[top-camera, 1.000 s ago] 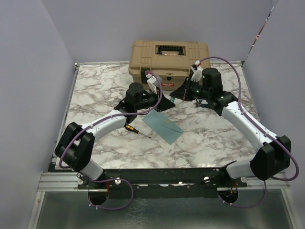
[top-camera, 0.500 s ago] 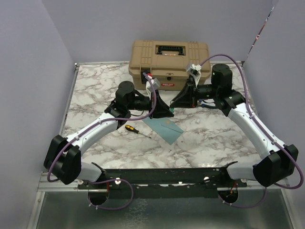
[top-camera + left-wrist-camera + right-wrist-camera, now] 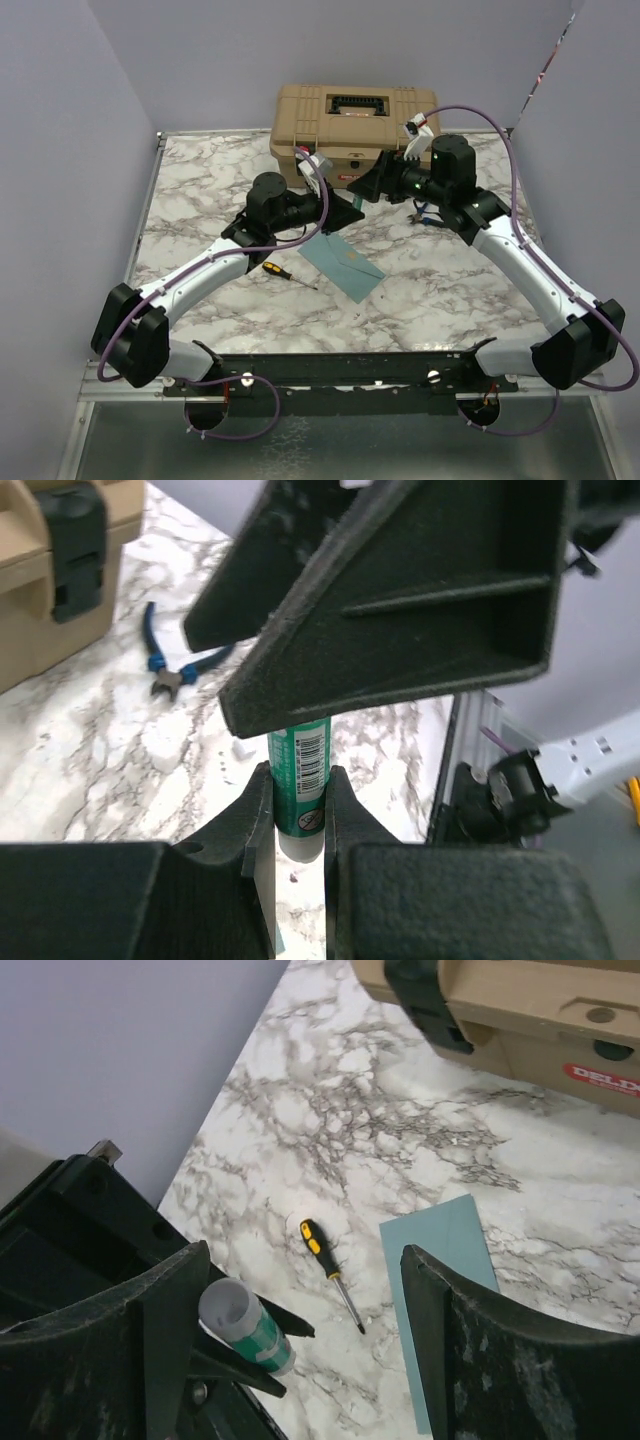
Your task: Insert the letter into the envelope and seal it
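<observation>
The teal envelope (image 3: 342, 265) lies flat on the marble table, its flap closed; its corner (image 3: 440, 1260) also shows in the right wrist view. The letter is out of view. My left gripper (image 3: 338, 208) hovers above the envelope's far end, shut on a green glue stick (image 3: 300, 770). The stick's pale top end (image 3: 228, 1310) points toward my right gripper (image 3: 372, 185). That gripper (image 3: 305, 1290) is open, its fingers (image 3: 400, 600) wide apart either side of the stick's top and not touching it.
A tan toolbox (image 3: 355, 125) stands at the back of the table. A yellow-and-black screwdriver (image 3: 275, 270) lies left of the envelope. Blue pliers (image 3: 170, 670) lie near the toolbox on the right. Grey walls close in both sides.
My right gripper, shut at the glue stick's top half a second ago, has opened wide and drawn slightly back. The left gripper keeps its hold on the stick.
</observation>
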{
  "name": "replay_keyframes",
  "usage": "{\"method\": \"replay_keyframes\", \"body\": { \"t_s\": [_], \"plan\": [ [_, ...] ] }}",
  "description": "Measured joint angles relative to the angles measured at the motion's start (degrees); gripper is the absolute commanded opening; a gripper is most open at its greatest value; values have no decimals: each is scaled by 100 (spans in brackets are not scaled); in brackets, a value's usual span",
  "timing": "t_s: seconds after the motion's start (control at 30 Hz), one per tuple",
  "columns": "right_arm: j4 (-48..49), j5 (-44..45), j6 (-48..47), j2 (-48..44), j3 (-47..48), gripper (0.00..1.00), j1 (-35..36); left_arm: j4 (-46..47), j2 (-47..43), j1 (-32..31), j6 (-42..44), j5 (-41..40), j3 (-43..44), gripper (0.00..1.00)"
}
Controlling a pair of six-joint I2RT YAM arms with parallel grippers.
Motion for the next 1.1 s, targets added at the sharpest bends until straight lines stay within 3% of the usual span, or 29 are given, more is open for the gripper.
{"method": "replay_keyframes", "body": {
  "t_s": [0.1,0.23,0.33,0.4,0.6,0.93,1.03,1.1],
  "plan": [
    [-42,671,345,-20,0,70,118,2,35,0,-129,-472,0,0],
    [-31,835,544,-17,0,43,138,9,120,-2,-310,-844,0,0],
    [15,791,667,-9,-2,30,155,2,210,-9,-420,-949,0,0],
    [46,765,691,-4,-2,30,166,0,245,-9,-468,-979,-2,0],
    [59,579,621,13,-2,42,164,4,245,-9,-533,-984,-11,0],
    [76,339,457,61,-2,34,162,7,247,-9,-546,-645,-11,0],
    [92,262,369,61,-2,27,162,7,249,-9,-538,-426,-11,0],
    [114,157,308,61,-2,9,162,7,249,-9,-522,-258,-11,0]
  ]
}}
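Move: My left hand still grips the glue stick low down; its upper end goes to my right hand's open fingertips, about 2 cm ahead, 1 cm right and 3 cm up. From my right hand, the stick's middle lies some 2 cm back, 1 cm left and 4 cm below. About 30 cm beneath that hand are the envelope, 4 cm back and 2 cm left, the screwdriver, 4 cm back and 15 cm left, and the pliers, 10 cm ahead and 19 cm right. With my left hand I carry the glue stick about 3 cm forward and 2 cm down, turning some 10 degrees counter-clockwise, to centre its upper end between my right fingers, then ease back about 2 cm. My right hand stays nearly put, narrowing its fingers around that end, loosening briefly, then narrowing again. ##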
